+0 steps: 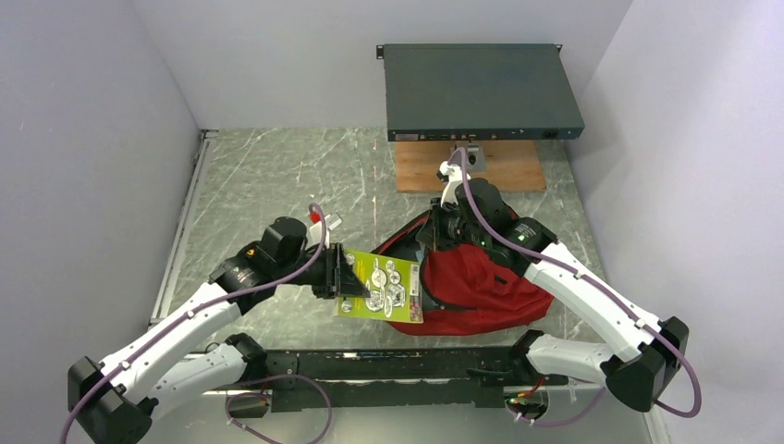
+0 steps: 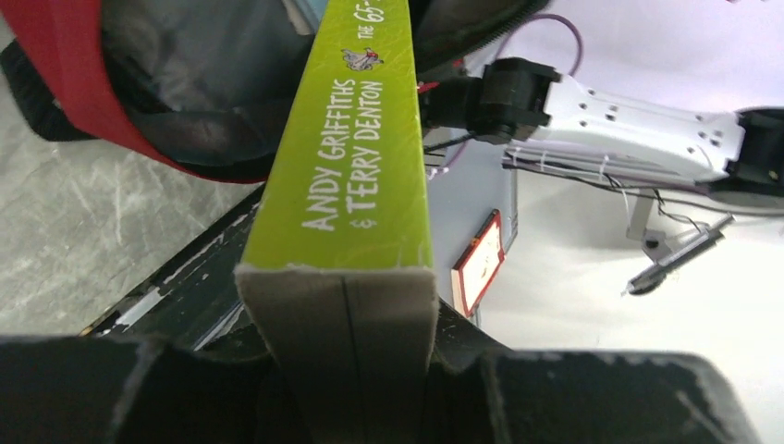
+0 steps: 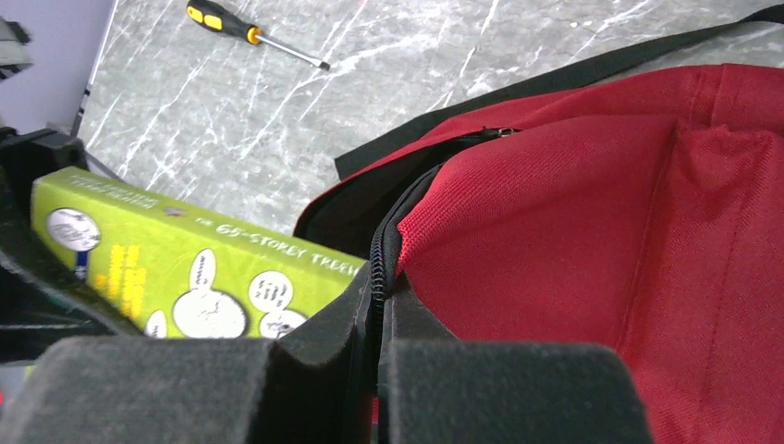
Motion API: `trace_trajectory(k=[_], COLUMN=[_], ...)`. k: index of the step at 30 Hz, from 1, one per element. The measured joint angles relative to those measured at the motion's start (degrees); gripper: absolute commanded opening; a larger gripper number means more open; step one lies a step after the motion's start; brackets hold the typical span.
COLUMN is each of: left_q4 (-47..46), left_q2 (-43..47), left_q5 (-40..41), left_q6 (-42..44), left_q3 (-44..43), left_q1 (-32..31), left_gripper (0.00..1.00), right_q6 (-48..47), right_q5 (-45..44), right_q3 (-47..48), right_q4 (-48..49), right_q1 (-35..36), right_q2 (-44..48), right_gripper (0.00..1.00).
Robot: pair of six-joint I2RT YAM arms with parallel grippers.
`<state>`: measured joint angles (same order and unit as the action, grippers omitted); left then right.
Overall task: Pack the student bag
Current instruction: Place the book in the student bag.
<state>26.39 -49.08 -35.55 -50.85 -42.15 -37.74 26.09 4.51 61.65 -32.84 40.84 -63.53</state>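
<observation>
The student bag (image 1: 476,287), dark red with black zipper trim, lies on the marble table between the two arms, its mouth facing left. My left gripper (image 1: 349,277) is shut on the top end of a lime-green book (image 1: 384,285). The book's far end reaches into the bag's dark opening (image 2: 199,88). In the left wrist view the spine (image 2: 356,166) runs away from the gripper (image 2: 342,370). My right gripper (image 3: 379,361) is shut on the bag's zipper edge (image 3: 377,259) and holds the opening up. The red fabric (image 3: 601,231) fills the right side, and the book (image 3: 185,268) shows at left.
A dark rack unit (image 1: 481,88) sits on a wooden board (image 1: 467,166) at the back. On the marble beyond the bag lies a yellow-and-black screwdriver (image 3: 250,32). A black rail (image 1: 388,365) runs along the near edge. A black strap (image 3: 592,69) trails behind the bag.
</observation>
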Motion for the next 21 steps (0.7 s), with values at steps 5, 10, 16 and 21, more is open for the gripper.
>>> trace_trajectory(k=[5, 10, 16, 21], left_q4=[-0.46, -2.71, -10.73, -20.48], left_q2=[-0.15, 0.59, -10.16, -15.45], left_q5=[6.93, 11.91, 9.35, 8.76], left_q6=[-5.92, -10.80, -15.39, -20.04], left_q3=[1.81, 3.67, 1.90, 2.32], left_q1=[-1.88, -1.73, -1.57, -2.05], left_gripper=[0.00, 0.00, 0.00, 0.00], right_q6=[0.50, 0.76, 1.07, 1.46], right_q5=[1.88, 2.82, 4.42, 5.29], right_q3=[0.00, -0.24, -0.44, -1.01], right_q4=[-0.02, 0.20, 0.79, 2.08], right_q1=[-0.22, -0.28, -0.33, -0.48], right_q2=[0.00, 0.00, 0.00, 0.00], right_gripper=[0.00, 0.00, 0.00, 0.00])
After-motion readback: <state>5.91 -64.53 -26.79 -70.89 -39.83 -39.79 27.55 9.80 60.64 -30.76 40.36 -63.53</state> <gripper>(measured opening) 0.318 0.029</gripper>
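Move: The student bag's open mouth, where the held book is going, has its middle some 12 cm to the left hand's right, about 3 cm ahead and 10 cm lower. Its zipped rim, pinched up in the right fingers, is roughly 17 cm right and 10 cm ahead of the left hand, about level; the bag's red front panel lies some 32 cm right, level with it fore and aft and 14 cm below. From the right hand the mouth's middle is about 8 cm back, 5 cm left and 10 cm down. The book, still gripped in the left fingers, is carried over the bag's mouth: first down and forward, then forward and right, about 6 cm forward, 5 cm right and 3 cm down in all, while the wrist turns some 15 degrees counter-clockwise and rolls a little. The right hand keeps its pinch on the zipped rim and holds the mouth open, easing barely a centimetre to its left. ##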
